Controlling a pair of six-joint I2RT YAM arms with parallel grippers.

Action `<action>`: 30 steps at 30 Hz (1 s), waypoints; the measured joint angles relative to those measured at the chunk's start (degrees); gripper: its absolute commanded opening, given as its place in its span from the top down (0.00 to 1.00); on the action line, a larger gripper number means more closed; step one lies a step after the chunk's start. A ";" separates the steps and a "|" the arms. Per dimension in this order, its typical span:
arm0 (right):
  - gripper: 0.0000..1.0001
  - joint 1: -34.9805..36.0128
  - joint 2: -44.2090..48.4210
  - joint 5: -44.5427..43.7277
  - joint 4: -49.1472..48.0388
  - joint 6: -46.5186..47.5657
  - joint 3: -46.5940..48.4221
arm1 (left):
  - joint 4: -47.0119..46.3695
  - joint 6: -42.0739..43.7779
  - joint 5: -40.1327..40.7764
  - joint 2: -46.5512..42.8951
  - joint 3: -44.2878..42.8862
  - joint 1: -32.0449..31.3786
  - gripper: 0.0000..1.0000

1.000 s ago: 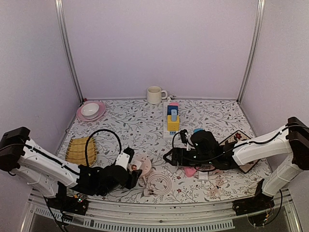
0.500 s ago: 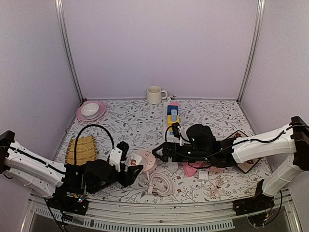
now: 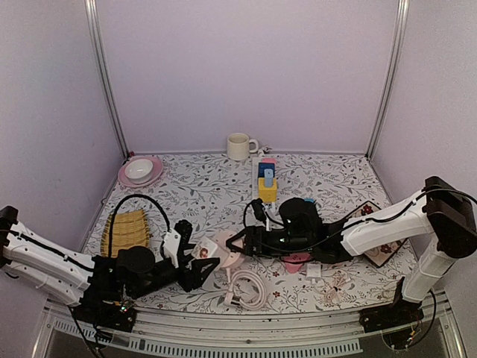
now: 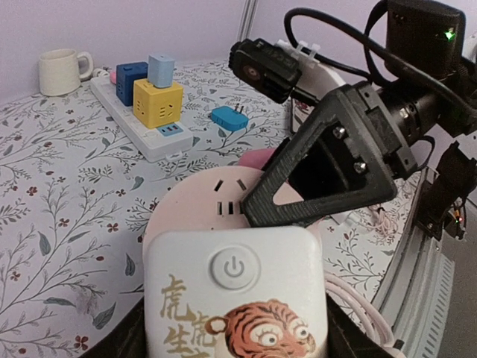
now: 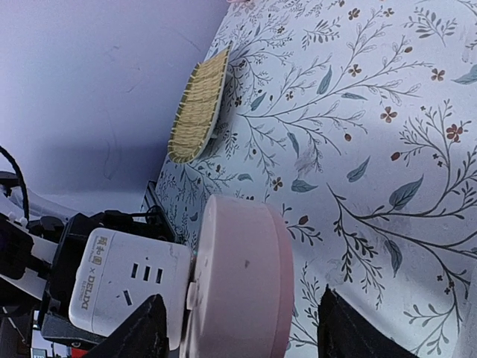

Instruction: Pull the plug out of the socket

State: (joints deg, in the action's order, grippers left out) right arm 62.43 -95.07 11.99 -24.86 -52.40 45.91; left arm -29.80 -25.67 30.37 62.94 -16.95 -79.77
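My left gripper (image 4: 235, 337) is shut on the white cube plug (image 4: 235, 287), which bears a power button and a tiger print. The cube sits plugged into the flat face of the round pink socket (image 5: 242, 280). In the top view the pair is held near the table's front centre, white plug (image 3: 202, 252) left of pink socket (image 3: 228, 249). My right gripper (image 5: 240, 304) is open and straddles the socket's rim; a gap shows on one side. One black right finger (image 4: 320, 179) crosses above the socket in the left wrist view.
A pale cable coil (image 3: 247, 287) lies on the cloth below the socket. A white power strip (image 3: 264, 186) with yellow and blue cubes runs back toward a mug (image 3: 238, 146). Pink plate with bowl (image 3: 139, 171) and woven mat (image 3: 124, 231) are on the left; a patterned tray (image 3: 371, 224) is on the right.
My right gripper has moved left onto the pink socket, opening wide and then narrowing around it. My left arm has risen, still holding the white plug.
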 measured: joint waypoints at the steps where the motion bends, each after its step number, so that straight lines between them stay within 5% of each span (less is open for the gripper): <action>1: 0.52 0.09 -0.39 0.59 -0.72 -0.57 0.02 | -0.13 0.15 -0.04 0.26 -0.02 -0.02 0.57; 11: 0.90 0.44 -1.22 0.15 -2.62 -5.38 -0.11 | -0.48 2.34 -0.22 1.44 -0.04 -0.11 0.57; 30: 0.96 1.68 -2.12 -3.91 -6.08 -7.30 -0.66 | 2.95 6.49 -1.25 -4.42 1.07 -0.31 0.55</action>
State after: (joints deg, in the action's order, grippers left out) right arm 64.12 -97.19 8.08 -30.94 -59.70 45.25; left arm -26.85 -19.18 29.12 58.52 -15.88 -80.07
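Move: The pink round socket is already between the right hand's open fingers, its middle about 2 cm to the left, 1 cm back and 1 cm below. The white tiger plug, still fixed to its face, sits some 7 cm left and 4 cm back; the cable coil is about 6 cm back, 3 cm right and 10 cm lower. From the left hand, which already grips the plug, the socket is about 5 cm right, 3 cm ahead and slightly lower. Closing quickly, the right fingers go from wide open to a pinch on the pink socket's rim, one pad on the face beside the plug and one behind. That hand shifts only about 1 cm left and turns some 5 degrees. The left hand keeps its grip on the white plug, tilting slightly and ending barely 1 cm back and to the left. ##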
